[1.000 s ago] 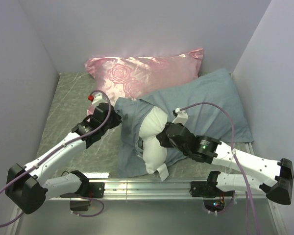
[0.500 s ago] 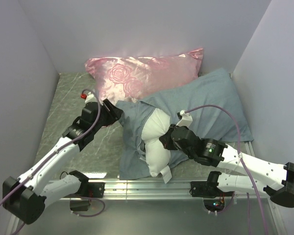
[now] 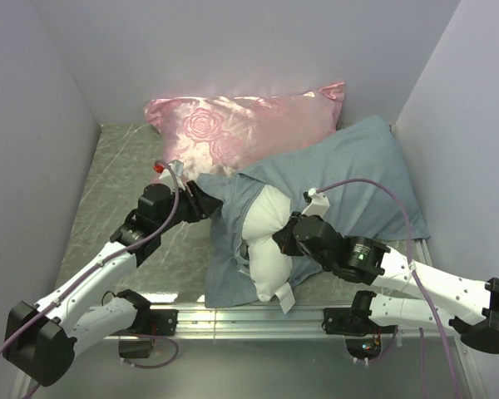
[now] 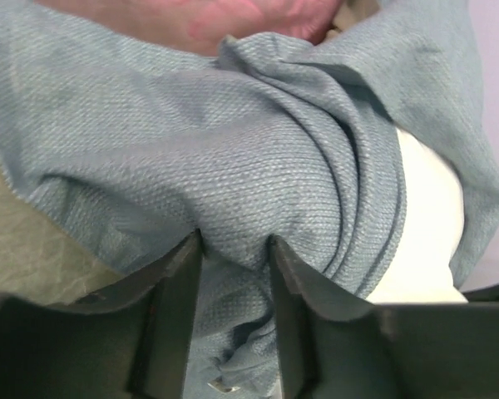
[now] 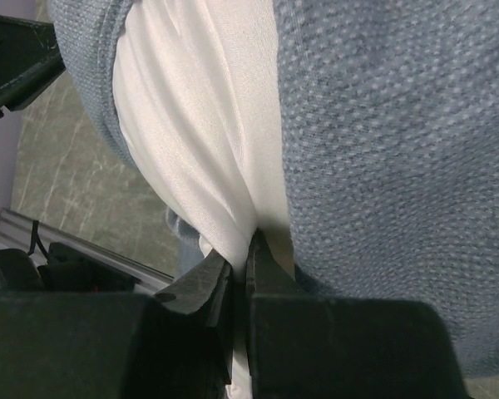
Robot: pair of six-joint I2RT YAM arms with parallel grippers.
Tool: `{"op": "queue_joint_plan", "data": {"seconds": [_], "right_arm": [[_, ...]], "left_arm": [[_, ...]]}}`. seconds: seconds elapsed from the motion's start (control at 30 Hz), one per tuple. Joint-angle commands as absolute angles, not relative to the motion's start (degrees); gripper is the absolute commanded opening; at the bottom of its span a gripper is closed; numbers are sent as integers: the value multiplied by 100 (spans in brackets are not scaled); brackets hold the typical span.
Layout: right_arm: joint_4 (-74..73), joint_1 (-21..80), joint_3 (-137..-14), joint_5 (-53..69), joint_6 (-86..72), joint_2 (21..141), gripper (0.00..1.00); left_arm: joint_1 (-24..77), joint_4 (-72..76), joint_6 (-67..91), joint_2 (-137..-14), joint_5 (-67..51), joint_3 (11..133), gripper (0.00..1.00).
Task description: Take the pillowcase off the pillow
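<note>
The slate-blue pillowcase [image 3: 358, 174] lies right of centre, its open end bunched toward the left. The white pillow [image 3: 266, 241] bulges out of that opening toward the near edge, a small tag at its near corner. My left gripper [image 3: 206, 202] is at the bunched left edge of the opening. In the left wrist view its jaws [image 4: 235, 249] stand apart, open, with a fold of pillowcase [image 4: 233, 150] between them and the pillow [image 4: 424, 233] at right. My right gripper [image 3: 287, 235] is shut on a pinch of the pillow [image 5: 200, 125], beside the pillowcase [image 5: 382, 150].
A shiny pink rose-patterned pillow [image 3: 241, 125] lies at the back, touching the pillowcase's far left corner. Pale walls close in the left, back and right sides. A metal rail [image 3: 258, 320] runs along the near edge. Grey marbled tabletop [image 3: 116, 183] shows at left.
My left gripper, shut a second ago, has opened, drawn back left, then pushed right again onto the pillowcase's bunched edge. The right arm has eased toward the near edge with the pillow.
</note>
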State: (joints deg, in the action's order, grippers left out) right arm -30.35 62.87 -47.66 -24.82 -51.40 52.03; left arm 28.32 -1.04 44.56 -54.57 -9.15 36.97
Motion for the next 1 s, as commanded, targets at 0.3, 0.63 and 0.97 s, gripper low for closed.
{"op": "queue_joint_plan", "data": {"seconds": [0.3, 0.63, 0.97], "right_arm": [[-3199, 6328, -5028, -3085, -5370, 4562, 0], [-3735, 6319, -4685, -3322, -5721, 3622, 0], [-4561, 6319, -4755, -3735, -6047, 2568, 0]], "left_arm": [[2839, -281, 4544, -5213, -572, 3709, 13], [2233, -1300, 5001, -5501, 703, 4157, 2], [678, -1222, 5036, -6565, 168, 4456, 1]]}}
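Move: The loose blue pillowcase fold that the left hand is about to shut on lies right at its half-open fingertips, about 1 cm ahead, 1 cm to the right and 1 cm lower. From that hand the bulging white pillow is some 12 cm right, 8 cm back and 5 cm below, and the pink pillow's middle roughly 22 cm ahead, 8 cm right, 15 cm below. The right hand already pinches the white pillow, whose bulge sits about 3 cm to its left, 2 cm ahead and 4 cm below; the pillowcase fold is around 15 cm left and 10 cm ahead of it at about its height. Staying nearly in place at first, the left hand closes and pinches the pillowcase fold, then drags it left, forward and down, about 11 cm of that leftward, turning counter-clockwise some 30 degrees and tipping down. The right hand keeps its pinch on the white pillow and pulls right, away from the left hand, rising and drawing back a little. ##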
